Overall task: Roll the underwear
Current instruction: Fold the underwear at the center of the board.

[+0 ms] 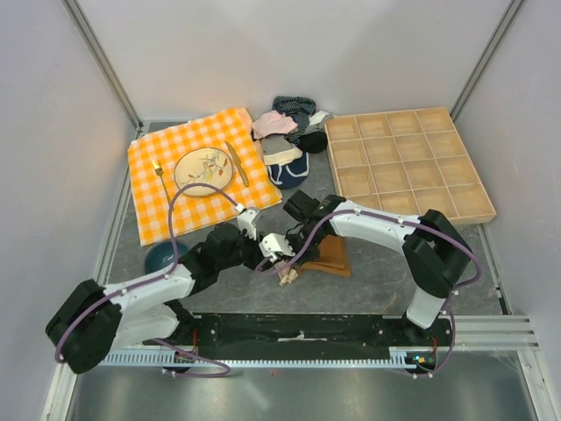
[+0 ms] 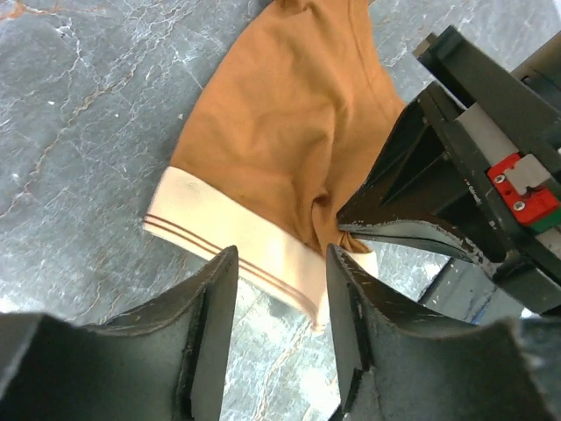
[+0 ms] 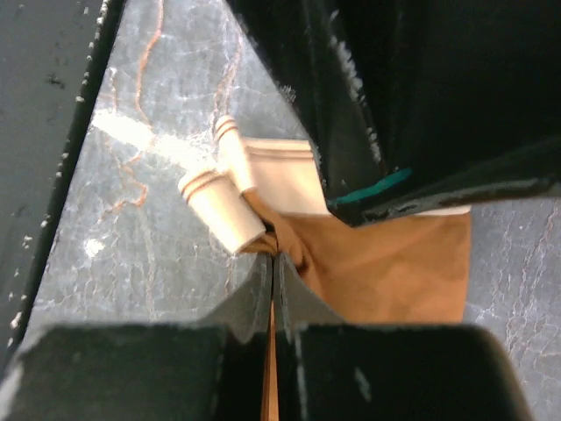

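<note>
The underwear (image 1: 331,256) lies on the grey marbled table in front of the arm bases, rust-brown with a cream waistband (image 2: 230,235). Its brown fabric (image 2: 289,123) spreads away from the band, which is curled at one corner (image 3: 219,206). My right gripper (image 3: 273,259) is shut on a pucker of brown fabric just behind the band. In the left wrist view, that gripper (image 2: 344,215) comes in from the right. My left gripper (image 2: 280,263) stands open just above the waistband edge, with the cream band showing between its fingers. From above, both grippers meet at the garment's left end (image 1: 289,261).
An orange checked cloth (image 1: 158,206) with a plate (image 1: 204,170), fork and knife lies at the back left. A pile of clothes (image 1: 287,132) sits at the back middle, a wooden compartment tray (image 1: 408,162) at the back right. A teal bowl (image 1: 162,257) sits near the left arm.
</note>
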`<state>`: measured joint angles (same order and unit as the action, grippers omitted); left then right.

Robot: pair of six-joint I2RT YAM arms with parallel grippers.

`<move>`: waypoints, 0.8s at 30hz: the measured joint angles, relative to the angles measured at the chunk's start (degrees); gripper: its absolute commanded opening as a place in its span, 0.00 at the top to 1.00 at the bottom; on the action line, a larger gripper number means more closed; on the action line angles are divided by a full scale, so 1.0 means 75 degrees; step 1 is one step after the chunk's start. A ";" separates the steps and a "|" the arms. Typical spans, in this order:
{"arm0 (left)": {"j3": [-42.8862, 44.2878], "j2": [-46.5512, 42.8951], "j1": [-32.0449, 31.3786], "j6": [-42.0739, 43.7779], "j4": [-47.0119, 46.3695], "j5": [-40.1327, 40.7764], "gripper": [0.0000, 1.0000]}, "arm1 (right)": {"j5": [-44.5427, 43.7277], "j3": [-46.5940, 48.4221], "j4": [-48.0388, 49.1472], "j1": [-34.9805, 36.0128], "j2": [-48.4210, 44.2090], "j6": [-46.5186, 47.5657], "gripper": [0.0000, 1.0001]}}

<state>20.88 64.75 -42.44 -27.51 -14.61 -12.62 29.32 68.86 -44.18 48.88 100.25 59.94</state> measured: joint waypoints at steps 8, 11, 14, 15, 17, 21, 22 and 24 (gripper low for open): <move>-0.1291 -0.1480 0.0055 -0.0085 -0.0460 -0.0163 0.34 | 0.0644 -0.0119 0.0015 0.0017 0.0006 -0.0181 1.00; -0.1760 -0.1527 -0.0058 -0.0114 -0.1093 -0.0458 0.32 | 0.0664 -0.0119 0.0044 -0.0163 0.0052 -0.0326 1.00; -0.2130 -0.1495 -0.0289 -0.0093 -0.1868 -0.0606 0.31 | 0.0729 -0.0119 0.0047 -0.0326 0.0128 -0.0431 1.00; -0.2151 -0.1489 -0.0344 -0.0093 -0.1941 -0.0612 0.31 | 0.0758 -0.0119 0.0047 -0.0370 0.0143 -0.0449 0.99; -0.2247 -0.1437 -0.0530 0.0038 -0.2398 -0.0600 0.30 | 0.0819 -0.0119 0.0047 -0.0431 0.0146 -0.0487 1.00; -0.2264 -0.1221 -0.0868 0.0539 -0.3060 -0.0586 0.30 | 0.0970 -0.0119 0.0044 -0.0493 0.0149 -0.0522 1.00; -0.2264 -0.1142 -0.0927 0.0685 -0.3174 -0.0586 0.30 | 0.0997 -0.0119 0.0044 -0.0501 0.0152 -0.0536 1.00; -0.2250 -0.0930 -0.1014 0.0953 -0.3348 -0.0586 0.30 | 0.1064 -0.0119 0.0041 -0.0507 0.0166 -0.0551 1.00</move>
<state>4.01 57.78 -50.04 -20.36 -39.72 -17.02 37.30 67.96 -43.88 45.08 101.49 55.81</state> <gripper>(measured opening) 0.701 0.007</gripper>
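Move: The folded waistband flap that the left hand goes for lies about 6 cm back, 4 cm right and 6 cm below. From the left hand, the rest of the cream waistband centres about 1 cm ahead, 1 cm right and 7 cm below, and the brown panel some 14 cm right and 2 cm ahead. From the right hand, which already pinches the fabric, the flap is roughly 2 cm back and 3 cm left. Left hand swings back about 6 cm towards the folded waistband flap, opening wider; right fingers keep the fabric pinched. ##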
